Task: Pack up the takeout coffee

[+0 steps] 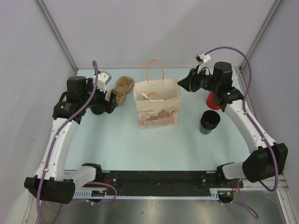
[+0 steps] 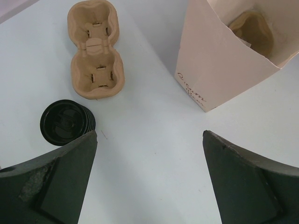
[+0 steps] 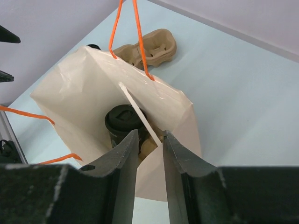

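Observation:
A stack of black cup lids rests on the table just beyond the left finger of my left gripper, whose jaws stand wide open over bare table. The paper bag stands upright at the table's middle. A black lidded cup stands inside the paper bag, with a white stick leaning beside it. My right gripper hovers over the bag's right rim, its jaws a narrow gap apart and nothing clamped between them; the stick's lower end reaches that gap.
A tan cardboard cup carrier lies left of the bag, behind the lids. A taller open black cup stands right of the bag, and a red cup sits partly hidden behind my right arm. Orange handles rise from the bag.

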`<state>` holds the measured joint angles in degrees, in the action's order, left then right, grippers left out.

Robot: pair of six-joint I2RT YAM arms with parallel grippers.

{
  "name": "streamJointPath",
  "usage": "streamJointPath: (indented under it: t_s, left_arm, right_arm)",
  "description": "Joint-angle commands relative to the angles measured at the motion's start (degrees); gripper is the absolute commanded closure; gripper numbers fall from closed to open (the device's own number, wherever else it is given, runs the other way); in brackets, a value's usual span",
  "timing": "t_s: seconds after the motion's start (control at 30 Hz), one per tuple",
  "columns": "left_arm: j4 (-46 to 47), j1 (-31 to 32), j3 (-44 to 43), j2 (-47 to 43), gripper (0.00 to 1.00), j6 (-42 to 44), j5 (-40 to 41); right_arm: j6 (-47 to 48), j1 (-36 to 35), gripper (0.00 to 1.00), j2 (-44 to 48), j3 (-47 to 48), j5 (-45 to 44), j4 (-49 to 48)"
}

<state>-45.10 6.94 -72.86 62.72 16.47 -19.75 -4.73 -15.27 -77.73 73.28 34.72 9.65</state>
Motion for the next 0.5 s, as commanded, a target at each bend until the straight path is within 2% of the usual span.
streamJointPath:
  t_s: [0.0, 0.2, 0.3, 0.47]
  left_arm:
    - [1.2, -0.5, -1.0, 0.2, 0.01, -1.3, -0.6]
    - [1.3, -0.5, -0.6, -0.3, 0.01, -1.1, 0.2]
    - [0.7, -0.5, -0.9, -0.3, 0.01, -0.5, 0.9]
    - [-0.6, -0.5, -3.1, -0.8, 0.00, 1.7, 1.6]
  right_arm:
    - [3.1, -1.4, 0.66, 1.9, 1.4, -1.0, 0.9]
    - [8.8, -6.1, 0.49, 1.9, 1.7, -11.8, 3.8]
    - [11.1, -6.3, 0.32, 3.0, 1.7, -14.2, 4.8]
    - [14.8, -5.6, 0.11, 6.4, 1.8, -16.3, 7.1]
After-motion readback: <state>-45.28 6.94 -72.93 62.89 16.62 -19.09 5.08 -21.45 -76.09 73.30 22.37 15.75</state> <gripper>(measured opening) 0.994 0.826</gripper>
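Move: The takeout bag is what I face with my right hand. Its middle is about 12 cm to the left, 3 cm nearer my base and 19 cm below my fingers, with the white straw already leaning inside. The red straw cup stands some 17 cm to my right hand's right and 4 cm farther out; the black cup is about 13 cm right and 10 cm back. From my left hand, the bag's middle is around 22 cm right and 4 cm ahead. I spread my empty right fingers from about a third open to nearly wide, staying high beside the bag's right rim. Meanwhile I ease the hand down by 1.5 cm or so and roll its left side down some 10 degrees; it drifts a little left towards the bag, then comes almost all the way back right. ##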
